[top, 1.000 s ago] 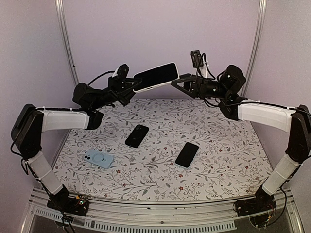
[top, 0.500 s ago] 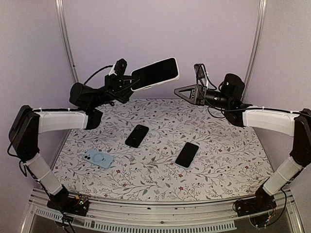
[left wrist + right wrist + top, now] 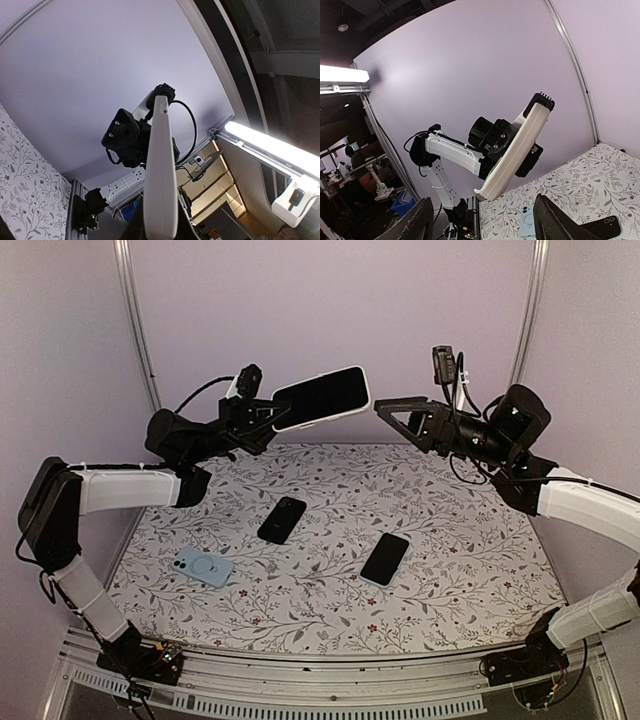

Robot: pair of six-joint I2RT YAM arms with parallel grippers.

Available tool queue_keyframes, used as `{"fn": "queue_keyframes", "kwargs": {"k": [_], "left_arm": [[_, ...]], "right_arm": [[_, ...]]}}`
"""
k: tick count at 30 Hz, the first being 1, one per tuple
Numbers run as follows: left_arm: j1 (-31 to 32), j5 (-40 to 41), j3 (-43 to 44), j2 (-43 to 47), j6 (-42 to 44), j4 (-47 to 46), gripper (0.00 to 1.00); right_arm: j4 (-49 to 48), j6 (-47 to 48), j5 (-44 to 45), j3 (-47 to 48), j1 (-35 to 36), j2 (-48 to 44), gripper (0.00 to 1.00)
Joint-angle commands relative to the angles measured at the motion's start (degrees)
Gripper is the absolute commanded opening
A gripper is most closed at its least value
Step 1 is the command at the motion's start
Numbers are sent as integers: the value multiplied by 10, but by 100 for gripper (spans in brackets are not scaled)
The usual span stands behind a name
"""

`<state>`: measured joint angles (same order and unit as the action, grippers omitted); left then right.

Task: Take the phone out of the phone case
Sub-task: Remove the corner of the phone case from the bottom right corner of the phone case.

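Observation:
The phone [image 3: 322, 395] shows a dark screen inside a white phone case [image 3: 360, 380] and is held up in the air above the back of the table. My left gripper [image 3: 268, 412] is shut on its left end. In the left wrist view the white phone case [image 3: 160, 165] runs edge-on up from the left gripper [image 3: 160, 231]. My right gripper [image 3: 392, 418] stands open a short way to the right of the phone, not touching it. From the right wrist the phone case [image 3: 517, 150] shows tilted, ahead of the open right gripper [image 3: 482, 225] with nothing between its fingers [image 3: 415, 222].
On the flowered table [image 3: 470, 540] lie a black phone [image 3: 282, 519] near the middle, a second black phone [image 3: 385, 558] to its right, and a light blue case [image 3: 203, 566] at the front left. Metal frame posts [image 3: 135, 330] rise at the back corners.
My right gripper has let go of the phone's right end, drawn back to the right and opened wider. The left gripper still holds the phone, now tilted a little higher.

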<state>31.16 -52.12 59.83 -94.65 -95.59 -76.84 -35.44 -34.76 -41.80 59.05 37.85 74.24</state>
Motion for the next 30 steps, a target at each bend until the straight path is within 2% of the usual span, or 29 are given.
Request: {"fn": "queue_keyframes", "kwargs": {"k": [1, 7, 12, 19, 30], "left_arm": [[-2, 3, 4, 2, 17, -28, 0], [-2, 0, -4, 9, 23, -24, 0], [-2, 0, -3, 11, 27, -25, 0], [-1, -6, 4, 9, 26, -32, 0], [-2, -25, 21, 10, 10, -126, 0]], "right_arm": [[39, -28, 28, 32, 5, 28, 69], [47, -41, 38, 42, 7, 42, 61], [58, -43, 49, 44, 7, 42, 59], [107, -40, 84, 49, 7, 44, 54], [210, -63, 105, 62, -15, 78, 44]]}}
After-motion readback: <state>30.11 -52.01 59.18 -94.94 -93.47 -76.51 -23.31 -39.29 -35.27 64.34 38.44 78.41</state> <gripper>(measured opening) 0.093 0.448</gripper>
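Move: Just off the right fingertips hangs the bottom right corner of the phone case, about 3 cm to that hand's left, 1 cm ahead and a touch lower. The left gripper, pinching the case's other end, is some 15 cm left, 3 cm farther out and 3 cm lower. On the table, about 42 cm below, a dark phone lies some 5 cm right and 4 cm ahead. From the left hand the corner is about 12 cm right, 2 cm back, 3 cm up. Swinging forward about 4 cm, down 2.5 and a little left, quickly at first and then creeping, the right hand brings its fingertips to the case corner. Its fingers narrow by about a third without shutting, while the hand rolls some 15 degrees, forward side down, and the finger nearer the base seems to bear on the corner. The left hand keeps its pinch, giving barely a centimetre forward and down. ##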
